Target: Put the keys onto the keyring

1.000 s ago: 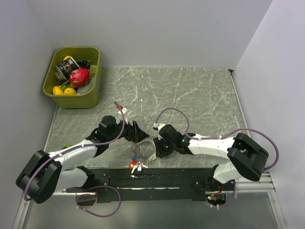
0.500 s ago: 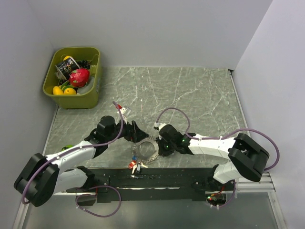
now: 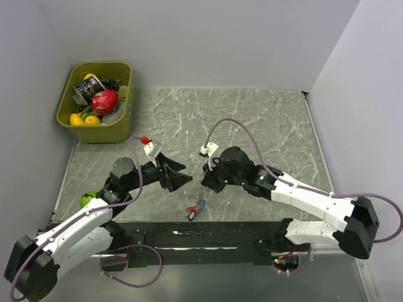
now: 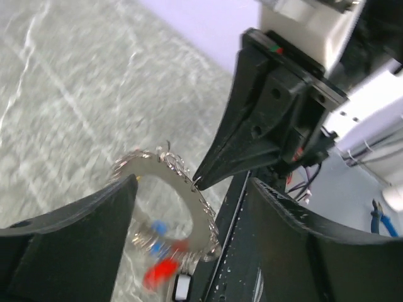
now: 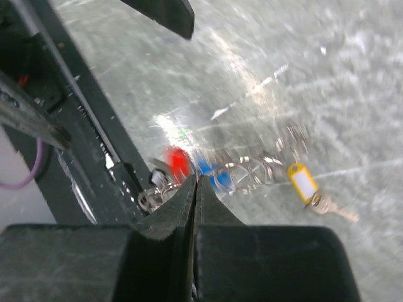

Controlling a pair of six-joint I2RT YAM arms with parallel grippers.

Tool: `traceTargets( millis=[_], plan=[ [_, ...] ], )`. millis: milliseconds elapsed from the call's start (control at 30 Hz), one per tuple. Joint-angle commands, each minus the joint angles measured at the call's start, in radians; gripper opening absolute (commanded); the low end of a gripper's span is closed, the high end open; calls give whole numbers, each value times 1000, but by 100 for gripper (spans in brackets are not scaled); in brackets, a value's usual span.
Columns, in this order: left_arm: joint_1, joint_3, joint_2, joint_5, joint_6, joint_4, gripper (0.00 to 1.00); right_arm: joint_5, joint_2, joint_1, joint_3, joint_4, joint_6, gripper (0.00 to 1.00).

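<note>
My right gripper (image 3: 204,180) is shut on the rim of the keyring (image 4: 196,228), a thin silvery ring edged with small metal bits, and holds it above the table. Its pinching tips (image 4: 198,181) show in the left wrist view. Red-tagged (image 4: 160,274), blue-tagged (image 4: 157,228) and whitish (image 4: 181,286) keys dangle from the ring's lower side. From above, that bunch (image 3: 196,209) shows near the table's front edge. The right wrist view shows my shut right gripper (image 5: 195,178) over the red (image 5: 178,162) and blue (image 5: 204,167) tags. My left gripper (image 4: 192,189) stands open, its fingers either side of the ring without touching it.
A yellow-tagged key (image 5: 303,182) hangs from the lifted keyring. A green bin (image 3: 119,126) of toy fruit stands at the back left. A green ball (image 3: 88,199) sits by the left arm. The black base rail (image 3: 201,231) runs along the front edge.
My right gripper shut on the keyring and lifted it off the table, keys dangling. Both arms rose. The left gripper narrowed a little.
</note>
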Motion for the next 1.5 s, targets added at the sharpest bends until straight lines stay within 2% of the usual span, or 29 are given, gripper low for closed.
traceTargets(
  millis=[0,200,400,533,1467],
  plan=[
    [-3,-16,-53,116,40,83,73,-115,-66,2,56,-26,-176,0],
    [-3,-39,-53,245,0,235,61,-254,-169,-19,71,-12,-262,0],
    [-5,-1,1,291,-6,222,55,-410,-223,-59,97,14,-259,0],
    [-11,28,36,323,-58,273,53,-437,-230,-64,102,38,-235,0],
    [-131,117,73,302,0,199,43,-471,-226,-67,81,134,-161,0]
  ],
)
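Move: The keyring hangs from the right gripper's shut fingertips, its middle some 6 cm straight below them. From the open left gripper, that middle is about 1 cm back, 4 cm right and 11 cm down. From the right hand, the left gripper's fingertips are roughly 1 cm ahead, 5 cm left and 5 cm up; the red tag is level fore-and-aft, 3 cm left and 12 cm down; the loose yellow tag is about 10 cm ahead, 4 cm right and 15 cm down. Lift the hanging keyring about 11 cm with the right gripper, easing back about half as far and keeping the fingers shut on its top rim, while the wrist rolls and swings counter-clockwise. Meanwhile draw the left gripper back some 7 cm, also up and to the right, turning clockwise, and narrow its fingers to about half open around the rim beside the right fingertips, without shutting them. ##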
